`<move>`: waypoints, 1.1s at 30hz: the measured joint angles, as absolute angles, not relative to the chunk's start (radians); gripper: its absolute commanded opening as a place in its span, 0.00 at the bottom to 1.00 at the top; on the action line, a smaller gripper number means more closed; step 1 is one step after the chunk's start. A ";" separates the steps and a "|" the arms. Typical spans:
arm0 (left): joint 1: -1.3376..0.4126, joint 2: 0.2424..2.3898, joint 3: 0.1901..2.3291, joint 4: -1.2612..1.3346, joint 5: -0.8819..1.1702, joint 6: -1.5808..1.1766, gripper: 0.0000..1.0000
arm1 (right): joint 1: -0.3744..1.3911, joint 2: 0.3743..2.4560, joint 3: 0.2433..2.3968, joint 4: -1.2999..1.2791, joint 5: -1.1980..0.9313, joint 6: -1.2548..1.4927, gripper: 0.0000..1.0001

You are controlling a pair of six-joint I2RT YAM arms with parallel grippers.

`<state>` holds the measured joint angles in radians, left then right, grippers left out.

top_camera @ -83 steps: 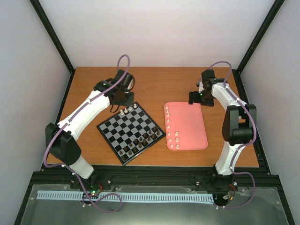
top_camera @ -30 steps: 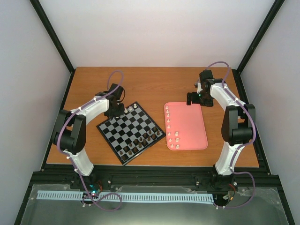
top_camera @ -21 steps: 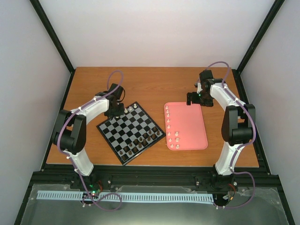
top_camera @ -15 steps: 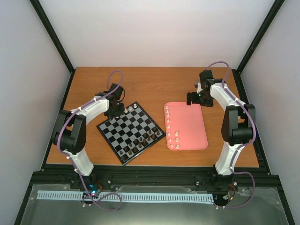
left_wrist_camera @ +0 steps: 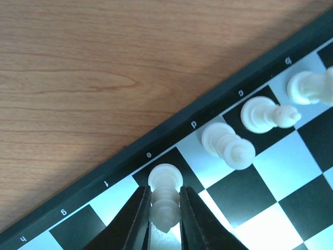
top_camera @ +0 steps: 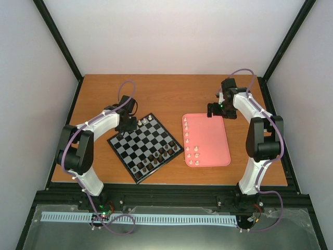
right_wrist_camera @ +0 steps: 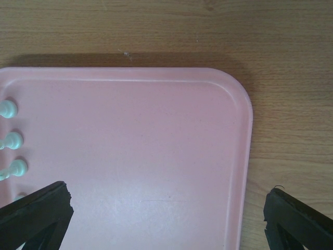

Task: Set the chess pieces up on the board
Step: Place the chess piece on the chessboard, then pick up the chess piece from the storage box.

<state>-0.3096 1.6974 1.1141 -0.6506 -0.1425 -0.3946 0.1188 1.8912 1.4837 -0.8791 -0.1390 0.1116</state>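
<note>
The board [top_camera: 136,141] lies left of centre, turned diagonally. My left gripper [left_wrist_camera: 165,191] is low over its far left edge, both fingers [left_wrist_camera: 141,208] pressed against a cream-white chess piece [left_wrist_camera: 165,178] that stands on a black edge square. Four more white chess pieces [left_wrist_camera: 229,146] stand beside it along the same row. From above, my left gripper [top_camera: 127,125] covers that corner. Several white chess pieces [top_camera: 187,131] wait on the pink tray [top_camera: 213,140]. My right gripper [right_wrist_camera: 166,208] hangs wide open over the tray's far end, holding nothing.
Dark brown pieces [top_camera: 154,158] fill the board's near right rows. In the right wrist view, three white pieces [right_wrist_camera: 13,139] line the tray's left edge. Bare wooden table [top_camera: 171,94] lies behind the board and tray. Black frame posts stand at the back corners.
My left gripper has drawn back from behind the board and come down onto its far left edge with the piece. In the last second its elbow shifted slightly. The right arm is still.
</note>
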 measured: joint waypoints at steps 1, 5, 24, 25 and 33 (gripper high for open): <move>-0.310 1.697 1.112 -0.651 -0.141 -0.395 0.21 | 0.119 1.891 1.484 -0.879 -0.139 0.112 1.00; -0.309 1.697 1.090 -0.664 -0.127 -0.393 0.32 | 0.119 1.891 1.484 -0.879 -0.139 0.112 1.00; -0.309 1.510 1.170 -0.848 -0.117 -0.381 1.00 | 0.123 1.891 1.483 -0.879 -0.136 0.112 1.00; -0.309 1.481 1.202 -0.868 -0.116 -0.377 1.00 | 0.124 1.891 1.483 -0.879 -0.134 0.112 1.00; -0.414 1.406 1.417 -0.965 -0.089 -0.360 0.96 | 0.125 1.891 1.483 -0.879 -0.123 0.115 1.00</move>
<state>-0.4145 1.4063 1.4170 -0.9646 -0.0895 -0.3603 0.1253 1.8912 1.4834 -0.8795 -0.1234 0.1146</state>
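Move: The left hand holds a white chess piece right over its edge square, the square's middle about 1 cm back and 3 cm below, neither left nor right. The next white piece in the row is some 3 cm to this hand's right and 1 cm ahead; the corner piece ends the row about 10 cm right and 5 cm ahead. From the idle right hand the square lies roughly 45 cm left, 7 cm back and 6 cm lower. With the white piece still between its fingers, the left hand eases back about 1.5 cm and down 1 cm to set the base on the square beside the row, fingers gradually spreading, and draws back another centimetre or so as they open wide. Clear of the piece, it shoots up nearly 20 cm away from the board, tilting its fingertips forward some 15 degrees and at the last swinging about 4 cm to the right over the row. ##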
